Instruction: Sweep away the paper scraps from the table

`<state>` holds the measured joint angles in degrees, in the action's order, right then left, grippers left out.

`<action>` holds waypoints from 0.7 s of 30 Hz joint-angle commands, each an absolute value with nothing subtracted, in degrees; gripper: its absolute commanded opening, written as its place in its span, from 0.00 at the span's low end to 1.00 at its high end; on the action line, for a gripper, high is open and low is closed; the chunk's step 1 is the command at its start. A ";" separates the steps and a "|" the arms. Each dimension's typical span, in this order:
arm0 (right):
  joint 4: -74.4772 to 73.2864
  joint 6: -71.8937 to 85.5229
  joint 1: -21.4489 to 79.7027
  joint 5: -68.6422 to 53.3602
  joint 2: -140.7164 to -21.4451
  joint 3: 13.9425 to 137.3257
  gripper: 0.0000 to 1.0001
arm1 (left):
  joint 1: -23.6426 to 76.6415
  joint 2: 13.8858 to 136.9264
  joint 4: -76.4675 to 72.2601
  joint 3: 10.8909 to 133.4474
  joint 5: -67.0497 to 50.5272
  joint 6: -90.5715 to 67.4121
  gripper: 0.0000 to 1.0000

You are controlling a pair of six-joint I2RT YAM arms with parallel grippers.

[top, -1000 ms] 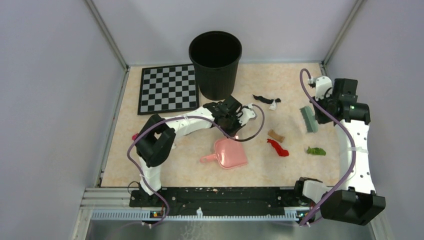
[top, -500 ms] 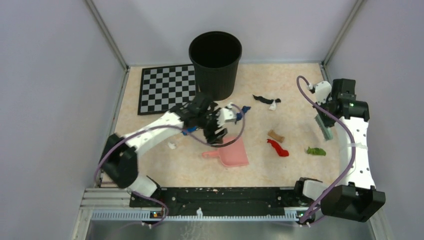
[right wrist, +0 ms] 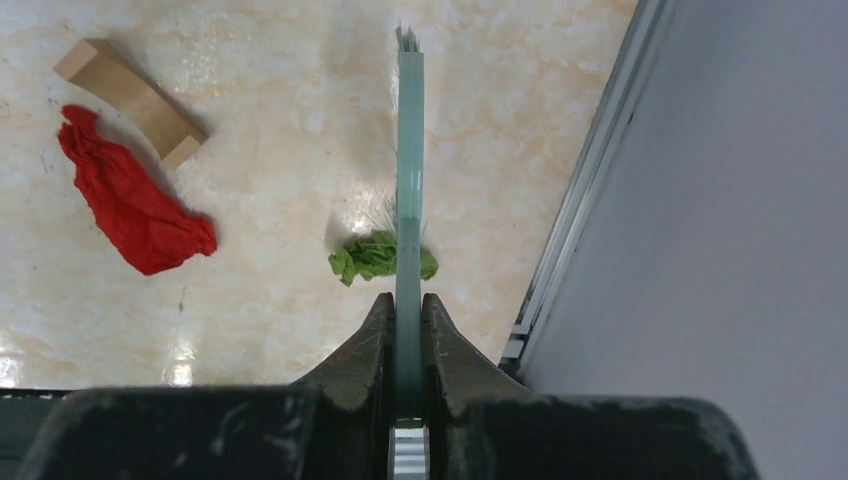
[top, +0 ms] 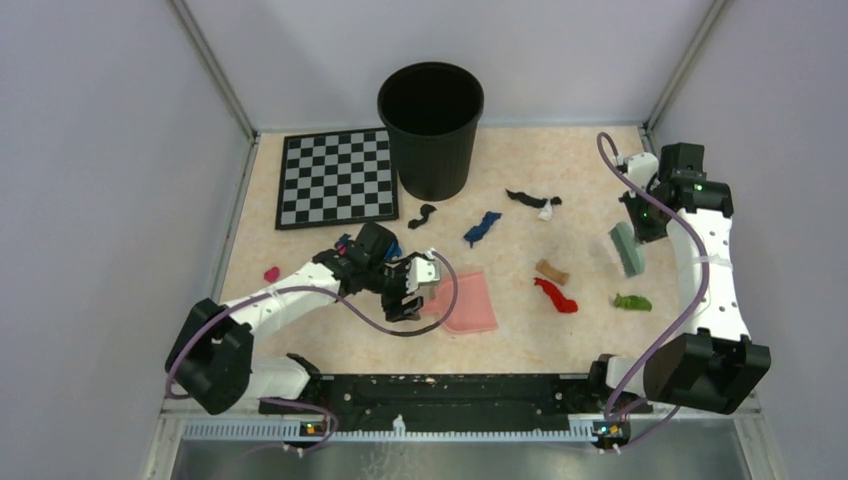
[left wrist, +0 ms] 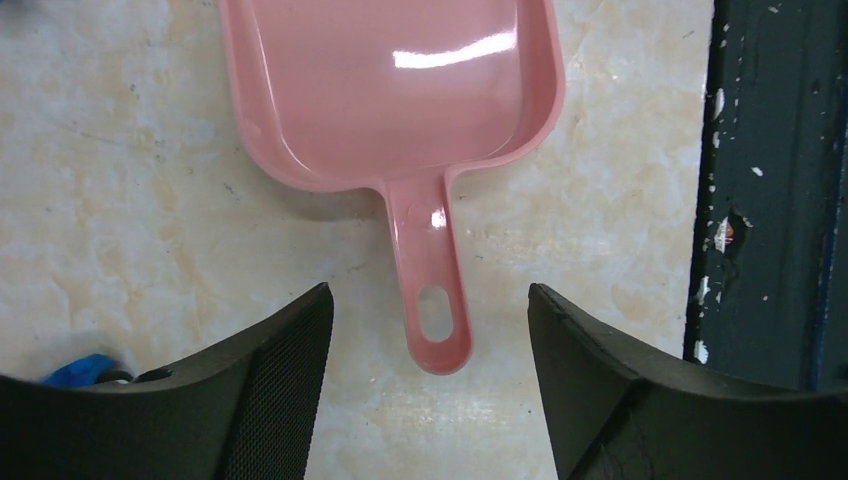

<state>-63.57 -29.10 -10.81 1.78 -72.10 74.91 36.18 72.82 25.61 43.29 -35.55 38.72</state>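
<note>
The pink dustpan (top: 466,302) lies flat on the table (top: 320,330), and its handle (left wrist: 432,300) points at my left gripper (top: 413,290). That gripper (left wrist: 430,292) is open, a finger on each side of the handle tip without touching it. My right gripper (top: 640,215) is shut on the grey-green brush (top: 628,248), held above the table near the right wall. Under the brush (right wrist: 408,150) lies a green scrap (right wrist: 365,260). Red (top: 555,296), tan (top: 551,271), green (top: 632,301), blue (top: 482,227), black (top: 423,214) and black-and-white (top: 532,199) paper scraps are scattered about.
A black bin (top: 431,128) stands at the back centre beside a checkerboard mat (top: 335,177). A small pink scrap (top: 271,273) lies near the left wall. The dark base rail (left wrist: 770,200) runs along the near edge, and a metal frame post (right wrist: 590,170) along the right.
My left gripper has opened and its arm has swung back from beside the bin to the dustpan handle, uncovering the blue and black scraps. The right arm shifted the brush slightly.
</note>
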 commanded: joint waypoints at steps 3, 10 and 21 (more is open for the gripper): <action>-63.44 -26.48 -11.42 -2.63 -74.28 81.44 0.00 | 35.05 76.54 19.28 40.01 -40.65 42.27 0.74; -64.05 -26.32 -11.42 -1.46 -73.82 81.22 0.00 | 35.04 82.23 19.58 41.42 -40.39 44.39 0.59; -65.16 -29.16 -12.29 19.52 -69.07 75.67 0.00 | 35.32 82.60 33.49 52.69 -42.73 42.97 0.19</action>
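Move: The dustpan handle lies almost straight below the left hand, about 6 cm down and 1 cm to its right. The blue car is some 12 cm ahead and 6 cm left of the hand, the blue scrap 17 cm ahead and 12 cm right. From the right hand, the green scrap is about 19 cm below, 7 cm back and 2 cm left; at that height, the red scrap is 6 cm back and 17 cm left, the wooden block level and 18 cm left. Straight down about 5 cm goes the left hand onto the dustpan handle, fingers closing from wide to pinch its end between both pads, then it comes back up roughly 2 cm with the grip kept. The right hand, still holding the brush well above the table, eases forward a little, then swings right some 3 cm, away from the green scrap, tilting the brush rightward about 10 degrees. ##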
